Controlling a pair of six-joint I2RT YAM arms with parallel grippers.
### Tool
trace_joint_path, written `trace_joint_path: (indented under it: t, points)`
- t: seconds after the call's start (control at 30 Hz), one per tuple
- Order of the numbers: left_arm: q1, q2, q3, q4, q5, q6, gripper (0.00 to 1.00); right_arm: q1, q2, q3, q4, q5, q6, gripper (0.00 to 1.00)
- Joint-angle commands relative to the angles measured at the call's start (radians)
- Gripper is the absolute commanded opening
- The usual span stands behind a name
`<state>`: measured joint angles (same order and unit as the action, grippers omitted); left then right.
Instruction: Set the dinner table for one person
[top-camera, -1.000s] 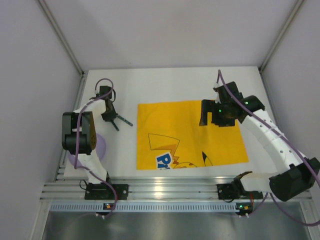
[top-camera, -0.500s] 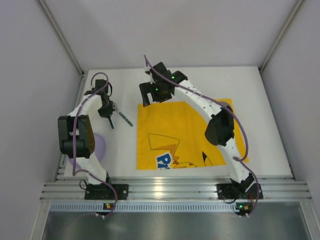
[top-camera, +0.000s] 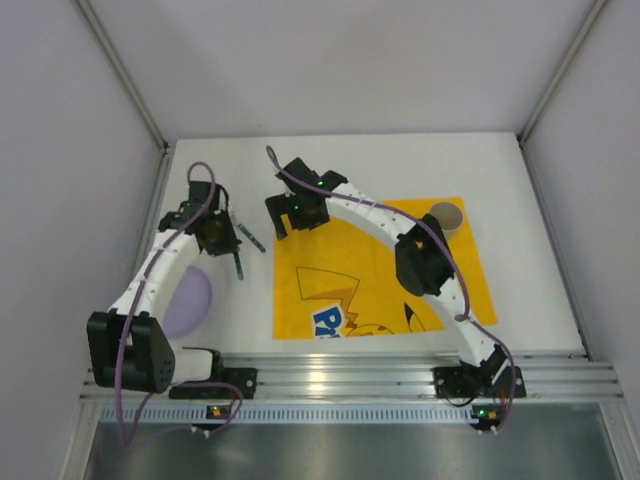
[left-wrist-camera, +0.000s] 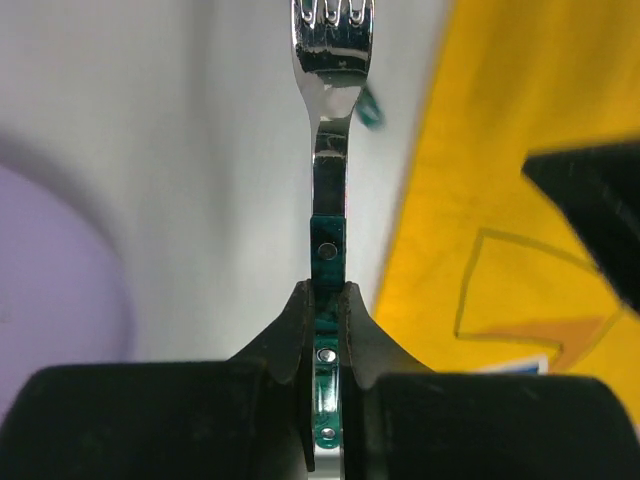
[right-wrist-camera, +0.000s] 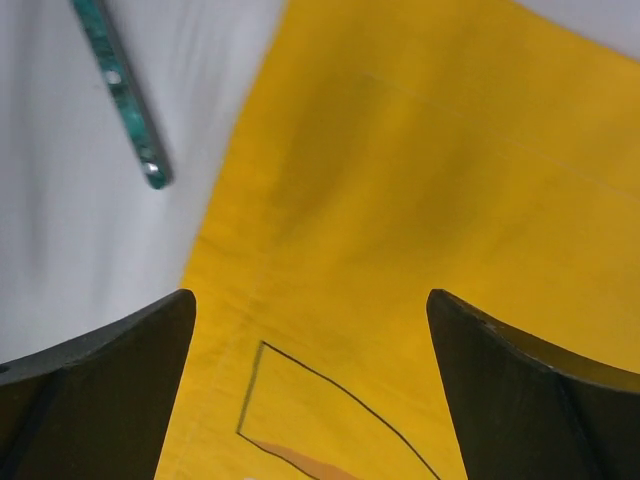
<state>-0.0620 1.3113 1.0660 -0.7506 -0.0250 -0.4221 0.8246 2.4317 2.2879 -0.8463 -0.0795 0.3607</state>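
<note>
The white dinner table (top-camera: 350, 165) carries a yellow cartoon-print mat (top-camera: 340, 250). My left gripper (top-camera: 228, 243) is left of the mat, shut on the green handle of a steel fork (left-wrist-camera: 328, 120) whose tines point away from the wrist camera (left-wrist-camera: 325, 290). A second green-handled utensil (top-camera: 250, 236) lies on the white top just beside it and shows in the right wrist view (right-wrist-camera: 120, 90). My right gripper (top-camera: 283, 218) is open and empty over the mat's far left corner (right-wrist-camera: 310, 310). A purple plate (top-camera: 185, 300) lies left of the mat. A tan cup (top-camera: 447, 215) stands on the mat's far right part.
A ribbed aluminium rail (top-camera: 330, 378) runs along the near edge with both arm bases on it. Grey walls close in the table on the left, right and far sides. The right arm reaches across the mat.
The right arm swung from the mat's far right to its far left corner, and the tan cup now stands uncovered. The left arm shifted and now holds the fork with its handle end toward the near edge.
</note>
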Motion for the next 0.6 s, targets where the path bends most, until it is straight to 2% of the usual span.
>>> trace_joint_path:
  t: [0.0,0.03,0.17,0.4,0.57]
  points:
    - [-0.22,-0.04,-0.064,0.08,0.073,-0.073,0.0,-0.076,-0.287,-0.155,0.081,0.24,0.064,1.0]
    - [-0.258,-0.034,-0.067,0.091,0.051,-0.096,0.0,-0.09,-0.381,-0.224,0.078,0.271,0.075,1.0]
    - [-0.415,0.069,-0.078,0.164,0.001,-0.179,0.0,-0.165,-0.597,-0.349,0.058,0.345,0.067,1.0]
    - [-0.481,0.238,-0.081,0.241,-0.067,-0.273,0.0,-0.186,-0.887,-0.537,-0.031,0.371,0.032,1.0]
    - [-0.518,0.307,-0.051,0.215,-0.101,-0.362,0.0,-0.191,-1.089,-0.76,-0.054,0.379,0.047,1.0]
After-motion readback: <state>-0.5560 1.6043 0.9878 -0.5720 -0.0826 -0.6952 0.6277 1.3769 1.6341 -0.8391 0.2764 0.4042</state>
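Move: The fork is still pinched in the left hand, and its place, the left strip of the mat, lies about 15 cm to that hand's right, 4 cm back and 12 cm below. The spoon rests roughly 9 cm straight ahead of that hand, the plate some 15 cm to its left and 10 cm back. From the empty right hand that strip lies about 10 cm back, hardly to the left, the spoon 16 cm left and 3 cm ahead, the cup some 40 cm right and 1 cm ahead. Keeping its pinch on the fork's handle, the left hand swings about 15 cm to the right from the bare table over the mat's left edge, drawing back a little at first, then sinks almost straight down, some 10 cm in all, turning slightly clockwise and tipping its fingers more steeply down. Meanwhile the right hand clears the mat's left end, fingers wide open and empty, going some 25 cm right towards the cup's side and about as far up, turning clockwise as its fingers tilt outward, and drawing back a little late on. ##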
